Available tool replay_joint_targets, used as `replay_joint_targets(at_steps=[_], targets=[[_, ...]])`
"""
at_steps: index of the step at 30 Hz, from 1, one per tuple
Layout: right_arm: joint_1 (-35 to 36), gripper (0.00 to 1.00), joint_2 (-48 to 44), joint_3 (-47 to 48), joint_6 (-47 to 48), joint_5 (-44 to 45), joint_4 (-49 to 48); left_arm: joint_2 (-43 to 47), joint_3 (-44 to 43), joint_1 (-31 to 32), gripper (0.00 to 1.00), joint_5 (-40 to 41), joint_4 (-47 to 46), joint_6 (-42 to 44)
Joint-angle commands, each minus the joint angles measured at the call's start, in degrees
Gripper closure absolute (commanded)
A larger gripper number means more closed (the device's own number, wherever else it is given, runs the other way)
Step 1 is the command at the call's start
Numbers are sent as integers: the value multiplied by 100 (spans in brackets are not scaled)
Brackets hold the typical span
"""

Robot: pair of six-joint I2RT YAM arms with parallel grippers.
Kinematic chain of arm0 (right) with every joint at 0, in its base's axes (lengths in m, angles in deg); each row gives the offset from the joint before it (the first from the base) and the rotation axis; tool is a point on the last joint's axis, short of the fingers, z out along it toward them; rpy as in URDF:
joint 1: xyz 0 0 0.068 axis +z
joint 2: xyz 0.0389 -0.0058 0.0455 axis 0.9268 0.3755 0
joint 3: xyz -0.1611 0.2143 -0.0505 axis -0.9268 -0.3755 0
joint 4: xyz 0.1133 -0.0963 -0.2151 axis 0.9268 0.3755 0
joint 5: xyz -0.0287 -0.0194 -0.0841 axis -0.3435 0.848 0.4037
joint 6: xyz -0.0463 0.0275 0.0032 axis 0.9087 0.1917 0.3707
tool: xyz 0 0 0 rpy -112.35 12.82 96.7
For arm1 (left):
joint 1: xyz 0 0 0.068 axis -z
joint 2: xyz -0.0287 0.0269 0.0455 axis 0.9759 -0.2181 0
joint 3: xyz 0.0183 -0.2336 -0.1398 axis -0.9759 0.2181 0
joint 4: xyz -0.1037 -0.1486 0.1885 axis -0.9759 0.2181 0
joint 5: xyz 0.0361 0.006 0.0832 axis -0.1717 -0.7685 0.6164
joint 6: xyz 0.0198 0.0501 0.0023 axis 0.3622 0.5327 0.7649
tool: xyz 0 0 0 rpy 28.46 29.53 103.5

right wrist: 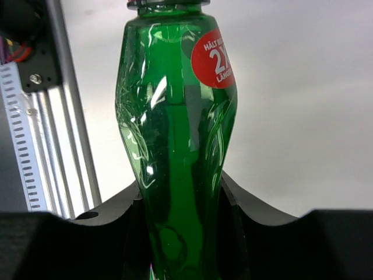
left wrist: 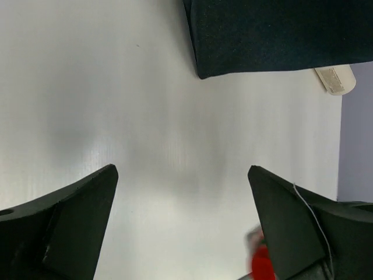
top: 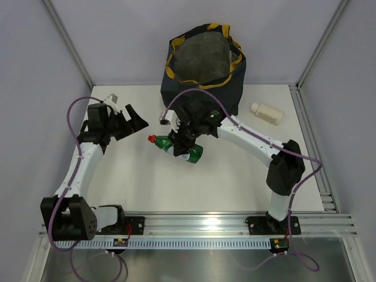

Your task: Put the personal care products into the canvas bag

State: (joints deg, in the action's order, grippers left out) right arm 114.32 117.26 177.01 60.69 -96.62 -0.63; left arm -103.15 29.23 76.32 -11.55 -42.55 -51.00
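The canvas bag, dark navy with a mustard rim, stands upright and open at the back centre; its lower corner shows in the left wrist view. My right gripper is shut on a clear green bottle with a red cap, held sideways just in front of the bag. In the right wrist view the green bottle is clamped between my right gripper's fingers. A cream bottle lies on the table right of the bag. My left gripper stands open and holds nothing, left of the cap.
The cream bottle and the red cap also show in the left wrist view, past my open left gripper. Nothing lies near the far left corner. Grey walls close in the table; a rail runs along its right edge.
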Motion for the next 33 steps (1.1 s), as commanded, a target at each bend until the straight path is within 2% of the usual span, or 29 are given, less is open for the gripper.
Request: replay_joint_targets(at_steps=[1, 7, 11, 14, 18, 19, 21, 26, 31, 33], targets=[[-58, 100, -1096, 1250, 588, -315, 187, 918, 236, -15, 1, 445, -195, 642], [-654, 100, -930, 3105, 395, 336, 66, 2377, 930, -15, 1, -143, -994, 1003], [-1331, 100, -141, 4482, -140, 705, -365, 2845, 1361, -6, 1, -495, -1443, 1047], [-1647, 100, 404, 5056, -308, 1406, -857, 3047, 1581, -6, 1, -574, -1566, 1109], [-1772, 100, 854, 4927, -265, 2442, -2042, 3267, 1801, -6, 1, -715, -1830, 1171], [-1798, 100, 942, 4874, -273, 2559, -2515, 3303, 1888, -6, 1, -776, -1952, 1188], [-1921, 100, 1293, 4935, -422, 2761, -2826, 3399, 1924, -6, 1, -821, -2023, 1197], [-2202, 100, 1909, 5226, -1177, 2394, -2906, 3470, 1916, -6, 1, -847, -1892, 1311], [-2334, 100, 1717, 4322, -1696, 1603, -2810, 3575, 1995, -6, 1, -725, -1795, 1408], [-2404, 95, 1672, 3882, -2266, 1244, -2810, 3619, 2065, -6, 1, -698, -1830, 1408]])
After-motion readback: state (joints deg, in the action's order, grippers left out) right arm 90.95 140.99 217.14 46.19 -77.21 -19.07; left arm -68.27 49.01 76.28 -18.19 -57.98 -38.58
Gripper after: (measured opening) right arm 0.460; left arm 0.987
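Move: The right hand already holds the green bottle in the air. The canvas bag's open mouth, where the bottle is taken, lies some 36 cm ahead of that hand, 10 cm to its right and about 12 cm higher. On the table, the white bottle lies about 23 cm ahead, 41 cm to the hand's right and 13 cm below. From the empty left hand, the bag's mouth is some 27 cm ahead, 31 cm to the right and 10 cm up. Up first, steeply by some 33 cm, then arching forward over the bag's near rim and down into its mouth, the right hand carries the green bottle about 33 cm forward and a little right. Its wrist swings clockwise and its grip stays shut. The left hand, open and empty, draws back and rises, tilting up about 35 degrees. ##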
